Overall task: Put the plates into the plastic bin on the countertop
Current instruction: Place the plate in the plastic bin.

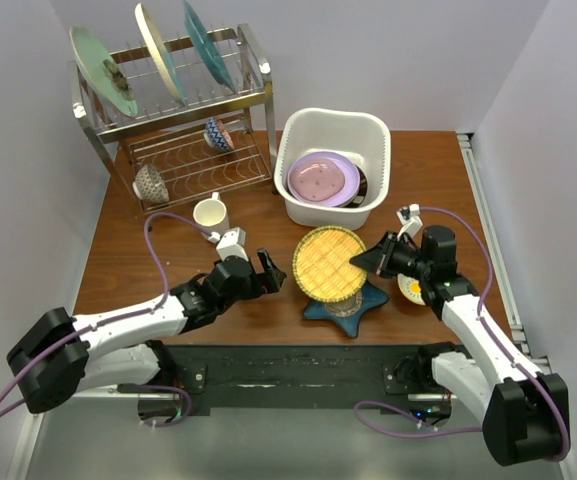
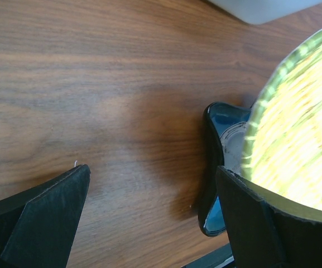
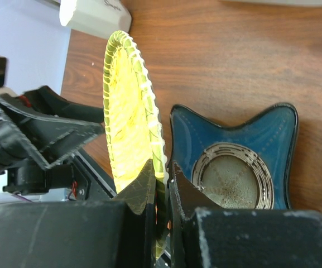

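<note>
An amber round plate [image 1: 330,263] is lifted and tilted over the blue star-shaped plate [image 1: 360,303], which lies flat on the wooden table. My right gripper [image 1: 366,262] is shut on the amber plate's right rim; in the right wrist view its fingers [image 3: 162,170] pinch the ribbed edge [image 3: 128,100] above the star plate [image 3: 244,134]. My left gripper [image 1: 271,272] stands open just left of both plates, with nothing between its fingers [image 2: 152,173]; the amber plate [image 2: 300,111] and the star plate [image 2: 219,128] lie beside its right finger. The white plastic bin [image 1: 380,150] behind holds a lavender plate [image 1: 321,178].
A steel wire dish rack [image 1: 258,75] at the back left carries three upright plates and two bowls. A white mug [image 1: 211,213] stands in front of it. A small yellow-centred bowl [image 1: 411,290] sits under my right arm. White walls close in both sides.
</note>
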`<state>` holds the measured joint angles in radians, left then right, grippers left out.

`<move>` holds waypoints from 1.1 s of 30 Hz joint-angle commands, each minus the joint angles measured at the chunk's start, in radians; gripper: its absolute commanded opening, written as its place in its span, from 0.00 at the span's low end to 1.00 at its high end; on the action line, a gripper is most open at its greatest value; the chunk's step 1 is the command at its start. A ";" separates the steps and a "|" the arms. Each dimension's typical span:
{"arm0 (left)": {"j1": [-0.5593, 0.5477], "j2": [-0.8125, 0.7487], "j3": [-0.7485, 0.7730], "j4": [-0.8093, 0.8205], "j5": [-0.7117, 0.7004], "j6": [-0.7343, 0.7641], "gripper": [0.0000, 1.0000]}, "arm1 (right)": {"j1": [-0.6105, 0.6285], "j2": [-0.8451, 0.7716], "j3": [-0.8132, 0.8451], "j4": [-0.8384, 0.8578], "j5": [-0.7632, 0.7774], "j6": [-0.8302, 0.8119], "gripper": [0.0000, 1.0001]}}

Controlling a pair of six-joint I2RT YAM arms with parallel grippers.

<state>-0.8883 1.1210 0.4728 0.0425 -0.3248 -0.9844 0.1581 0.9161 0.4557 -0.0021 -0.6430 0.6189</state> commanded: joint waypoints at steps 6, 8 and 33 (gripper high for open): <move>0.009 0.037 0.013 0.028 0.016 0.001 1.00 | -0.002 -0.008 0.090 0.014 0.012 -0.005 0.00; 0.009 0.051 0.013 0.028 0.024 0.001 1.00 | 0.000 0.004 0.098 0.025 0.019 -0.001 0.00; 0.012 0.183 0.030 0.129 0.164 0.061 1.00 | -0.008 0.463 0.606 0.159 0.097 0.062 0.00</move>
<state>-0.8837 1.2995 0.4797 0.0711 -0.2039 -0.9756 0.1574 1.3128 0.9459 0.0708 -0.5636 0.6518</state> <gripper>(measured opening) 0.997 0.074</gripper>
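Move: The woven yellow plate is already pinched in my right hand. The bin's middle lies about 26 cm ahead, 5 cm to the left and some 9 cm lower, with the lilac plate in it about 24 cm ahead and 6 cm left. The blue star trivet is about 14 cm below me, 2 cm back and 2 cm left; the flowered bowl is 16 cm right and 1 cm ahead. From my left hand, the bin is about 27 cm ahead and 13 cm right. Keeping my right fingers shut on the woven plate's rim, I carry it forward about 12 cm and up nearly 10 cm, away from the star trivet towards the bin, slow at first and then much faster, the fingers tipping up slightly. My empty left hand stays wide open and sinks about 5 cm, easing slightly back and right. ##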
